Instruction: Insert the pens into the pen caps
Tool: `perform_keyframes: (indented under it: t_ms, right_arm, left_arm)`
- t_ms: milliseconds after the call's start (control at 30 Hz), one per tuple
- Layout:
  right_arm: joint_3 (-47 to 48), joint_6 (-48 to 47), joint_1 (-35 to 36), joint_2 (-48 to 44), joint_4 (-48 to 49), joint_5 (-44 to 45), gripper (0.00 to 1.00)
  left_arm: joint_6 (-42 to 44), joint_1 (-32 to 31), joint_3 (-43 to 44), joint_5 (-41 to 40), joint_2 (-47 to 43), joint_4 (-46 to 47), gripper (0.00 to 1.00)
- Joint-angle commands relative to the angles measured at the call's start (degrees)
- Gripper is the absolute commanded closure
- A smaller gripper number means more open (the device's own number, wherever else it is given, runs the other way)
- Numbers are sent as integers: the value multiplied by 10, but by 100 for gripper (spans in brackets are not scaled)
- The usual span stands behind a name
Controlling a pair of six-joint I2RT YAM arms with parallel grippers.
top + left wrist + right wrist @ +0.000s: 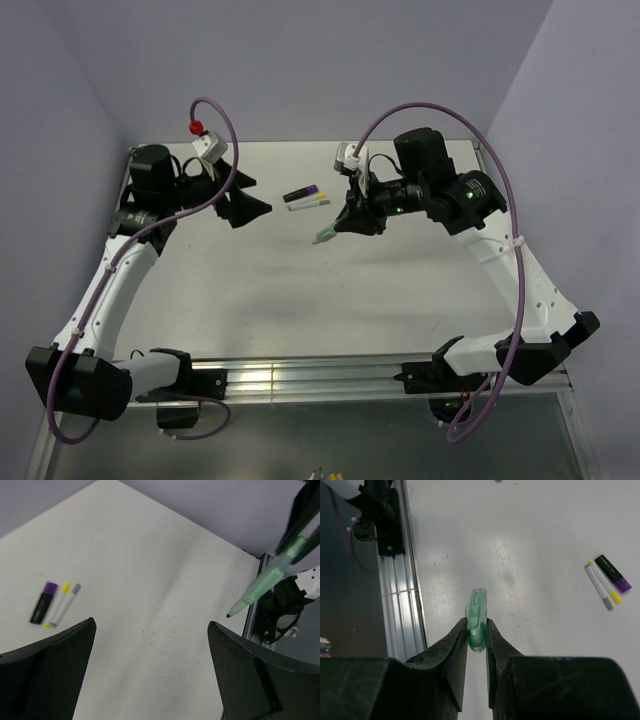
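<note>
My right gripper is shut on a translucent green pen, held above the table. Seen from above, the green pen sticks out down-left of the right gripper. The left wrist view shows the green pen with its bare dark tip pointing down. Three pens lie side by side on the table: a black pen, a pale yellow-white pen and a grey-white pen. A purple cap, a yellow cap and a grey cap sit on their ends. My left gripper hangs open and empty to their left.
The table is a plain white sheet. A metal rail runs along its near edge between the arm bases. Purple cables loop over both arms. Lilac walls close in the back and sides.
</note>
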Motion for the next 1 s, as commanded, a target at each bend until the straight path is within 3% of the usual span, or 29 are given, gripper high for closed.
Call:
perform_keyframes:
  t_ms: [0,200,333,400,500,600,967]
  right_arm:
    - [37,40,-3,4,14,-38,100]
    - [36,40,-3,7,11,-65,100]
    - [40,43,-2,10,13,-46,100]
    - [43,46,-2,11,16,-25,100]
    - [49,48,-3,15,23,-11,100]
    - [56,54,-3,18,27,-14,100]
    - [38,40,-3,3,25,-19,100]
  left_arm:
    - [-101,-28,-71,-59,-19,120,1]
    - [-129,-138,-102,-110,-9,190,14]
    - [-153,-181,-134,1,-7,250,21]
    - [-202,-194,-159,70,-12,279,31]
    - [-165,-249,-148,90,-11,193,43]
    - [-193,-270,-163,83,-25,208,50]
    - [-201,-247,-204,22,-75,229,50]
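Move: The green pen is held in my right fingers, its middle about 3 cm left of that hand point, 2 cm back and 2 cm lower. From my empty left hand the pen's middle lies roughly 12 cm right, 9 cm back and 2 cm lower, with the right fingertips about 15 cm right and 7 cm back. The capped pens lie on the table some 26 cm ahead of my left hand, 7 cm right and far below. I sweep my left hand down and to the right at first, then mostly back, some 15 cm back and 10 cm right in all, towards the green pen and past its free end to the near side. On the way I turn the fingers about 30 degrees clockwise, tip them slightly down and draw them from wide to about half open. My right hand keeps its grip on the pen and stays nearly still, ending about 1 cm higher. ##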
